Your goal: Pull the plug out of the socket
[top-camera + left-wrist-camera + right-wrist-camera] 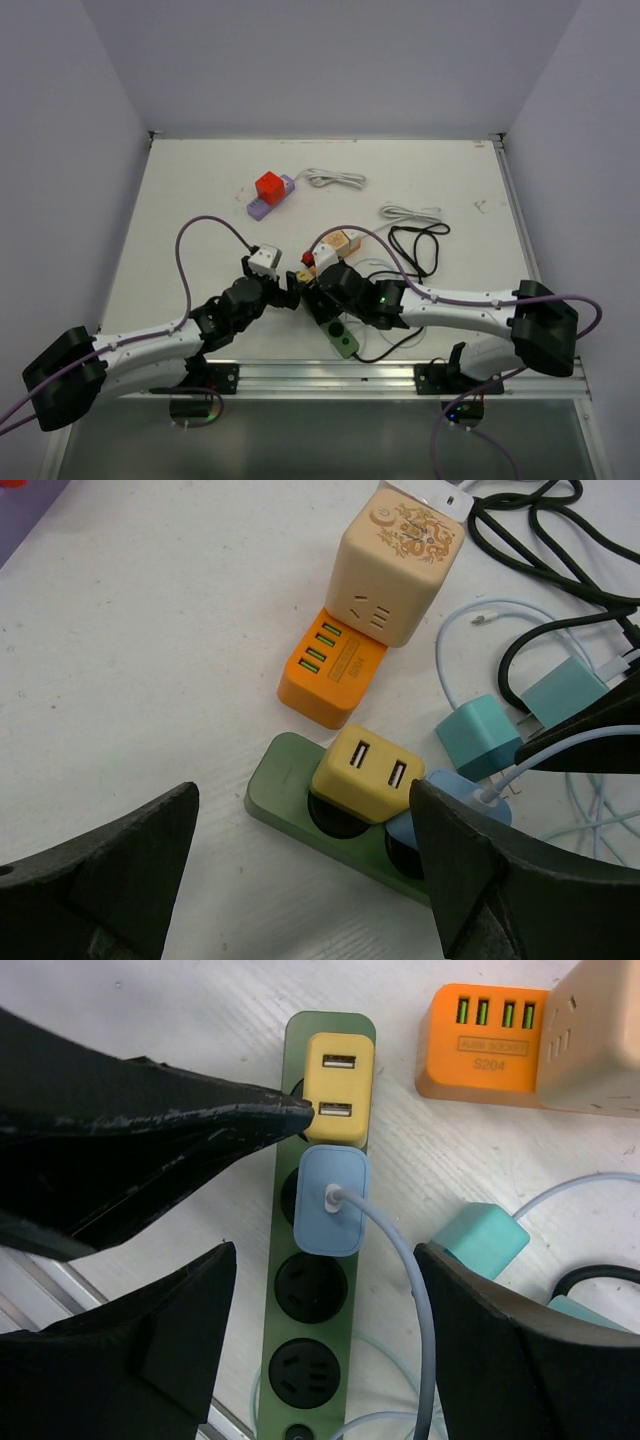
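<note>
A green power strip (272,1332) lies on the white table, also seen from above as the strip (345,340). A yellow two-port USB plug (340,1075) sits in its end socket, and a light blue plug (333,1200) with a pale cable sits in the one beside it. My left gripper (305,880) is open, with the yellow plug (365,773) and blue plug (440,785) just ahead of its jaws. One of its fingertips (290,1115) reaches the yellow plug's side. My right gripper (325,1330) is open and straddles the strip over its empty sockets, holding nothing.
An orange USB hub (330,680) and a beige cube socket (395,560) lie just beyond the strip. Two teal adapters (478,735) and black cable (540,540) lie to its right. A purple strip with a red cube (270,190) and white cables (335,178) lie farther back.
</note>
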`<state>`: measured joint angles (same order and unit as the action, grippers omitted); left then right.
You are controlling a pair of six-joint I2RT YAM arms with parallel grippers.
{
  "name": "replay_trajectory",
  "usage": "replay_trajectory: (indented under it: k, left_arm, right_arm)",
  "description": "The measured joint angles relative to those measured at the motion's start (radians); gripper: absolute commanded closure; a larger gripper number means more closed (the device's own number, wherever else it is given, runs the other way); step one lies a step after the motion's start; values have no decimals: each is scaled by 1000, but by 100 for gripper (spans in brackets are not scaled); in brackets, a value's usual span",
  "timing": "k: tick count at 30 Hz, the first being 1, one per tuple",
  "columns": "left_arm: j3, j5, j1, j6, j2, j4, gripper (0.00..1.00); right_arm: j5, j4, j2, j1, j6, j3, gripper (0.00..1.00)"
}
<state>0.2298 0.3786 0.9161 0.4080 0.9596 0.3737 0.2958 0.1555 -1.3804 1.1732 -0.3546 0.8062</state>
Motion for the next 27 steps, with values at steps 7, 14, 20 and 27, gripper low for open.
replay_trajectory:
  k: [7, 14, 20, 27]
  left_arm:
    - [0, -18, -6, 0, 32, 52, 10]
    - [0, -32, -21, 0, 70, 70, 10]
    - [0, -43, -32, 0, 96, 98, 10]
    - [-1, -42, -32, 12, 110, 115, 11]
  right_arm:
    - [35, -12, -49, 0, -10, 10, 40]
    - [36, -26, -87, 0, -22, 12, 52]
    - [41, -41, -91, 0, -31, 13, 67]
    - [51, -42, -91, 0, -49, 11, 89]
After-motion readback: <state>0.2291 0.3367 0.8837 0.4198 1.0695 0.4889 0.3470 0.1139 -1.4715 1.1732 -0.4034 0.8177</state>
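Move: The blue plug, seated in the green strip, lies about 1 cm ahead of the right hand, 1 cm to its left and 2 cm below. The yellow plug sits some 3 cm farther out and 2 cm farther left than the blue one, the orange charger about 8 cm straight ahead of the hand, a loose teal plug 3 cm ahead and 4 cm right. From the left hand, the yellow plug is about 2 cm ahead, 4 cm right; the blue one 1 cm back, 6 cm right. The blue plug is straddled by the right hand, which sinks about 2 cm and eases 1 cm forward while closing from well open until its two fingers pinch the plug's sides; then it holds there. The left hand, still wide open, creeps roughly 1 cm forward and down, bringing its right finger over the yellow plug, with contact not clear. ##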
